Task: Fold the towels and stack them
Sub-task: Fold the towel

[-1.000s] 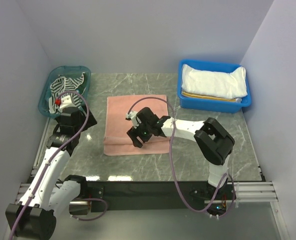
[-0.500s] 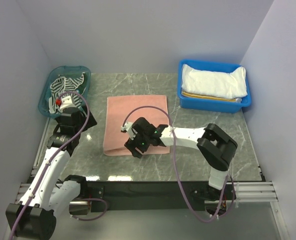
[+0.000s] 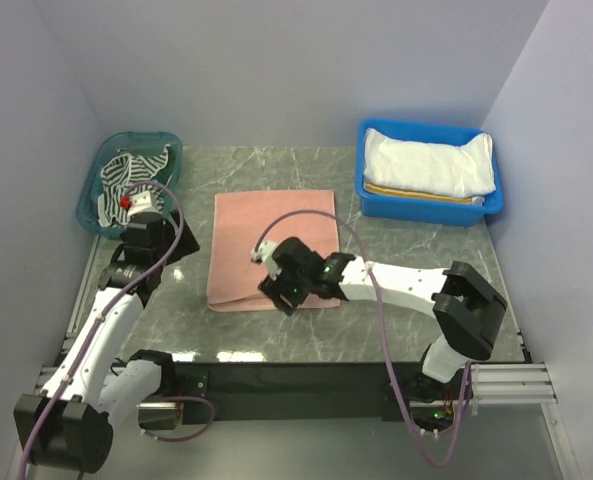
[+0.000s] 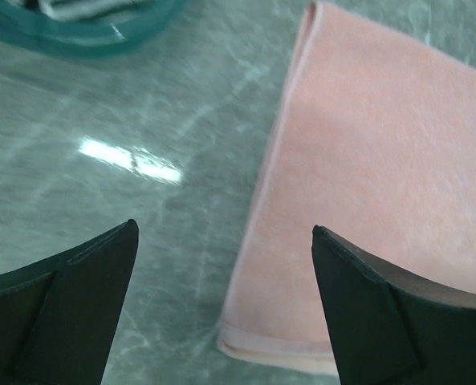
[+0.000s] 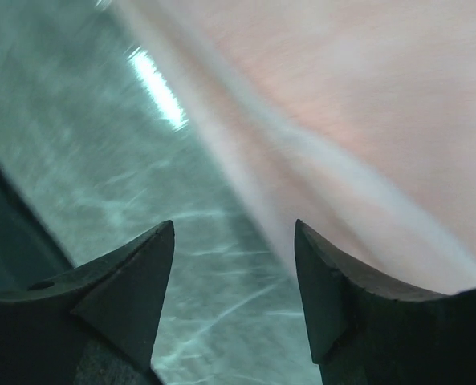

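Note:
A salmon pink towel (image 3: 276,225) lies folded flat in the middle of the table. My right gripper (image 3: 279,292) hovers low over its near edge, jaws open; in the right wrist view the gripper (image 5: 233,226) has only table between its fingers, and the blurred pink towel (image 5: 366,96) edge runs past the right finger. My left gripper (image 3: 166,248) is left of the towel, open wide and holding nothing (image 4: 224,230); the pink towel (image 4: 382,160) shows its left edge and near-left corner. A white towel (image 3: 431,165) lies on a yellow-striped one (image 3: 416,192). A dark-and-white striped towel (image 3: 126,175) sits crumpled.
A blue bin (image 3: 376,195) at the back right holds the white and yellow-striped towels. A teal basket (image 3: 91,215) at the back left holds the striped one; its rim (image 4: 85,36) shows in the left wrist view. Walls close in on three sides.
My right gripper has slid toward the near edge of the pink towel, its jaws narrowing somewhat, and its elbow has swung right. The left wrist has shifted slightly toward the pink towel.

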`<state>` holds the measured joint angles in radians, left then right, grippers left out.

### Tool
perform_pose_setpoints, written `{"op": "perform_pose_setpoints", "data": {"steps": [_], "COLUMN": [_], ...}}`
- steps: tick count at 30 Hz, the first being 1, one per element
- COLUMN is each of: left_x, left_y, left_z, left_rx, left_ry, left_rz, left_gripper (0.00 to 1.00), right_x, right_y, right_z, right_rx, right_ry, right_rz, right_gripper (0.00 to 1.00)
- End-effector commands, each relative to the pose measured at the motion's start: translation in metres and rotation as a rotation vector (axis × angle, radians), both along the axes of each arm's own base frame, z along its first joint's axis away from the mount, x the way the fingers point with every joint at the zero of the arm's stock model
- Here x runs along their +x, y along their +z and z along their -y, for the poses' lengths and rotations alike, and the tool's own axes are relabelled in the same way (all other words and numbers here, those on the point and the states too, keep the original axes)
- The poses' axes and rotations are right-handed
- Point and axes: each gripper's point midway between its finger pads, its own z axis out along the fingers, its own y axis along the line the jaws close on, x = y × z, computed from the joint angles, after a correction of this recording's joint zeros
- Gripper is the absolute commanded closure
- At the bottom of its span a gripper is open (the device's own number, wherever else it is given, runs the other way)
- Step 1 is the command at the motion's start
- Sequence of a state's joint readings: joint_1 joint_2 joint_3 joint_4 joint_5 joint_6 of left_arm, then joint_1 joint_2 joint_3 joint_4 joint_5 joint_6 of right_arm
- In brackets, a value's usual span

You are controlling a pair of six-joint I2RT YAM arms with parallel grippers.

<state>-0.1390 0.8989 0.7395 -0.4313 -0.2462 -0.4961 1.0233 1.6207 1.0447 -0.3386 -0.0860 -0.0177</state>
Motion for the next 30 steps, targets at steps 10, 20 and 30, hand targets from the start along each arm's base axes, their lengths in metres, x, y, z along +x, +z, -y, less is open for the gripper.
{"op": "perform_pose_setpoints", "data": {"steps": [10,20,30], "left_x": [-0.012,-0.049,-0.072], "left_y": [-0.077,-0.151,-0.169], "left_z": [0.114,0.14,0.132], "left_rx": [-0.278,-0.192,-0.183], "left_ry": [-0.195,-0.185,-0.147], "left_rz": [-0.278,-0.444,-0.465], "left_gripper": [0.22,0.34,0.35], "right_x": [0.142,0.135,0.086], "right_y": [0.041,0.0,-0.031], "right_z": [0.027,0.014,0.035], "right_rx": [0.013,-0.034,-0.154], "right_ry": [-0.585,-0.576,-0.5], "right_rz": [0.141,0.049,-0.029], "right_gripper": [0.51,0.53,0.53]}}
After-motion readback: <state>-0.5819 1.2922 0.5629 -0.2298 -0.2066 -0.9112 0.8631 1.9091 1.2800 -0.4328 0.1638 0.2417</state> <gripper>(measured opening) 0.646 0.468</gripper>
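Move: From the left hand, the pink towel's near left corner lies about 9 cm back, 7 cm right and 15 cm down; the towel's middle is some 7 cm ahead and 23 cm right, the green basket 23 cm ahead and 12 cm left. The right hand hovers about 6 cm up, just off the towel's near edge: the upper layer's hem is 5 cm straight ahead, the middle 17 cm ahead, that corner 1 cm ahead and 16 cm left. The left hand swings about 14 cm right and as far down, drawing back a little and tipping its fingers down some 20 degrees as they narrow partway, and settles on the towel just inside its near left corner. Meanwhile the right hand sweeps forward over the towel in a low arc while turning clockwise and half closing its fingers, then sinks about 10 cm to the upper layer and draws back towards the base, its pads ending just beyond the hem. ##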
